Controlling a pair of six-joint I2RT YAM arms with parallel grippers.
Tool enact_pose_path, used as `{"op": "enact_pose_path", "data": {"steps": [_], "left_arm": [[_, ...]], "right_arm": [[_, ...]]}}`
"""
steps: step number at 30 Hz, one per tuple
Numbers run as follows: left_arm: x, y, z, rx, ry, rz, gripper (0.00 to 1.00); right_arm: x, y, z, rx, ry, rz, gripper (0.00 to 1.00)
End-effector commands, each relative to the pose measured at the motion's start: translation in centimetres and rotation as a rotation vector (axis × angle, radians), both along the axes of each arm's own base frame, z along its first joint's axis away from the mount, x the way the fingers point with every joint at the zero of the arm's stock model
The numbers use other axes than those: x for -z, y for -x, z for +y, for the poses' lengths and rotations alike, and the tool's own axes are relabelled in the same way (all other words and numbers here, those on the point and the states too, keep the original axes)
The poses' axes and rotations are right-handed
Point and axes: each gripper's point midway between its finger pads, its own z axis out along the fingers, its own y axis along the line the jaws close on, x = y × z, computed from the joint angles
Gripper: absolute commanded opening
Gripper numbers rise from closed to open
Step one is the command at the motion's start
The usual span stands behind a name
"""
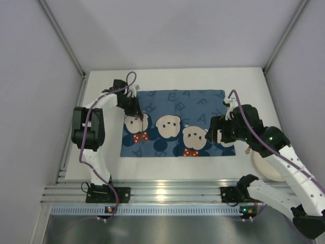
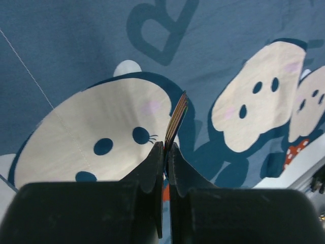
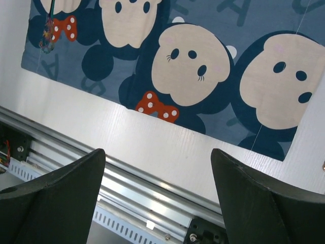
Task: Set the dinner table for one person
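The white dinner table (image 1: 167, 168) carries a blue cartoon-print placemat (image 1: 177, 109). My left gripper (image 1: 134, 109) hangs over the placemat's left part. In the left wrist view it (image 2: 166, 147) is shut on a thin iridescent utensil (image 2: 177, 117), seen edge-on and sticking out past the fingertips above a cartoon face. The utensil also shows as a small rainbow shape in the right wrist view (image 3: 49, 30). My right gripper (image 1: 210, 134) is open and empty over the placemat's right front corner; its wide-apart jaws frame the table's front strip (image 3: 156, 152).
A cream plate (image 1: 264, 165) lies on the table at the right, partly hidden under my right arm. Aluminium rails (image 1: 167, 193) run along the near edge. Grey walls enclose the table on three sides.
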Motion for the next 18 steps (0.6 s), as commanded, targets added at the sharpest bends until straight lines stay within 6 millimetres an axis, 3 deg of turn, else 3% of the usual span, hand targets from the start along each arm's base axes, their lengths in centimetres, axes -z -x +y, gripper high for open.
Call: {"op": "enact_pose_path", "data": {"steps": [1,12,15,18], "left_arm": [[0.2,-1.9,0.8,0.049,-0.072,-0.086,0.00],[3.6,-2.0,3.0,0.024,-0.196,-0.051,0.11],[4.1,-2.0,3.8,0.004,-0.236,-0.041,0.18],[4.1,-2.0,4.7,-0.019,-0.270,-0.045,0.35]], "right_arm": [[0.2,-0.2,0.0,0.012,0.014,0.005,0.85],[1.0,-1.0,0.4,0.019,0.042,0.034,0.85],[0.7,-1.2,0.4,0.021,0.040,0.030,0.85],[0.5,-1.6,0.1,0.045,0.056,0.018,0.85]]}}
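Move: The left hand holds the fork, handle trailing towards the robot, over the placemat's left edge area. The leftmost face, where the fork goes, is centred about 2 cm to its left, level fore and aft, and 5 cm below. The red bow is some 7 cm nearer the robot, directly behind the hand; the second face is about 12 cm right and 2 cm back. From the right hand, the leftmost face is roughly 19 cm ahead, 32 cm left and 22 cm down. The fork in the left hand comes down onto the leftmost face of the placemat and bears on the cloth as the hand sinks about 3.5 cm and shifts some 2.5 cm left. The wrist tips the fingers about 10 degrees nearer to straight down; once nearly down, the fingers part to roughly a third open, letting go of the fork. ##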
